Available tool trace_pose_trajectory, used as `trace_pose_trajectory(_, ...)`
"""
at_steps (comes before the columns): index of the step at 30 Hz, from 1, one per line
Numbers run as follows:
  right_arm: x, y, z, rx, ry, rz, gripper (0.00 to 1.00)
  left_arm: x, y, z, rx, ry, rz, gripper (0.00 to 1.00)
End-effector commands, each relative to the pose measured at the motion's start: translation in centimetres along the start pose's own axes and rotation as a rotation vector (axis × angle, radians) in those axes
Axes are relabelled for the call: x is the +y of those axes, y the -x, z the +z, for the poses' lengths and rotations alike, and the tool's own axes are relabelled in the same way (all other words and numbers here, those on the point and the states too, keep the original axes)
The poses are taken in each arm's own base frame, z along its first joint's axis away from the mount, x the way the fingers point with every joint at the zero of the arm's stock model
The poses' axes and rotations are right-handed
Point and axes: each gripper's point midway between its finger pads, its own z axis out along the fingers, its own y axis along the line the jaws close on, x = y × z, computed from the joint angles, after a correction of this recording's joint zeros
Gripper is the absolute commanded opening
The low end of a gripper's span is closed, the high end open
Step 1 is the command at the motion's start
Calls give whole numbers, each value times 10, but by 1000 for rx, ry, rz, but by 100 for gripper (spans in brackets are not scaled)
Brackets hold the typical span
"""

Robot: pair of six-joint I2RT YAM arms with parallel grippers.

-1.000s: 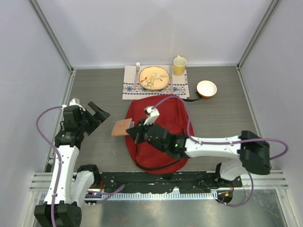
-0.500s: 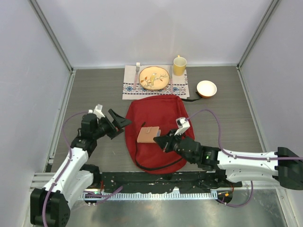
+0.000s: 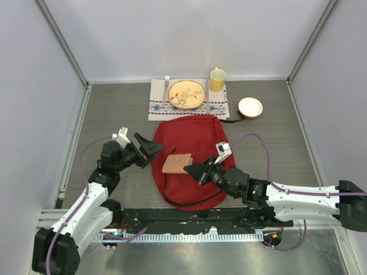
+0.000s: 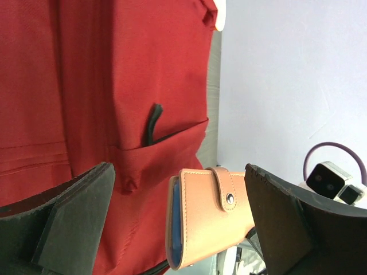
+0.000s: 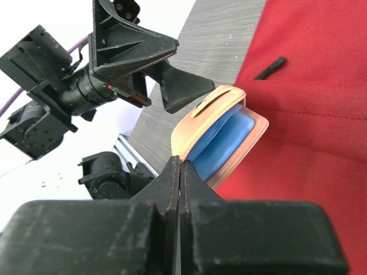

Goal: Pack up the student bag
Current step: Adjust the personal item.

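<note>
The student bag [image 3: 192, 137], a red backpack, lies flat in the middle of the table; its front pocket and black zipper pull show in the left wrist view [image 4: 86, 86]. A tan wallet [image 3: 176, 163] with a snap strap and blue inside hangs just above the bag's left part. My right gripper [image 3: 193, 168] is shut on the wallet's near edge [image 5: 221, 137], jaws pressed together [image 5: 182, 163]. My left gripper [image 3: 153, 152] is open at the bag's left edge. The wallet [image 4: 206, 217] is just beyond its fingertips [image 4: 179, 189], close to the right one, not clamped.
Behind the bag lies a patterned placemat [image 3: 157, 107] with a plate [image 3: 187, 94] and a fork [image 3: 167, 86]. A yellow mug [image 3: 217, 79] and a white bowl [image 3: 250, 107] stand at the back right. The bag's black strap [image 3: 189, 201] loops at its near end.
My left arm swung in from the far left to the bag's left edge. My right arm drew back, and the wallet ended up over the bag in front of the left fingers.
</note>
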Motion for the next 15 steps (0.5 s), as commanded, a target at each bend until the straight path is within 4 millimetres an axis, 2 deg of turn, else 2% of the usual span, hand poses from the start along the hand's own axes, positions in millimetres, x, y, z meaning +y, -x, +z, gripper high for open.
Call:
trace_pose_trajectory(1,56,39,-1,-99,164,61,1,-31,-2,-5,23,-118,33,99)
trace_pose_trajectory(7,78,51,0,-118,231,36,1,-37,-10,-1,100,-150,-2,100)
trace_pose_trajectory(10,80,53,3,-128,231,13,1,-41,-10,1,107,-190,-14,99)
trace_pose_trajectory(15,73,48,9,-125,210,-11,1,-62,-9,-3,116,-296,-23,100)
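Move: The tan personal item is pinched at one edge in the right hand; its middle lies about 4 cm left of that hand and 2 cm ahead. The left hand's wide-open fingers, where the item is being taken, lie some 12 cm left of the right hand and 5 cm ahead. From the left hand the item is about 8 cm right, 4 cm back and nearly level. The red bag's middle is 14 cm right, 5 back and 13 below it. The right hand, keeping its pinch on the tan item, lifts it about 5 cm clear above the red bag and carries it some 2 cm left towards the open left gripper, its fingertips tipping up slightly as the rise levels off. The left hand comes to meet it, easing about 2 cm right and 2 cm up while rolling its left side down and turning a little clockwise, some 10 degrees in all, its fingers staying wide open without closing on the item. ##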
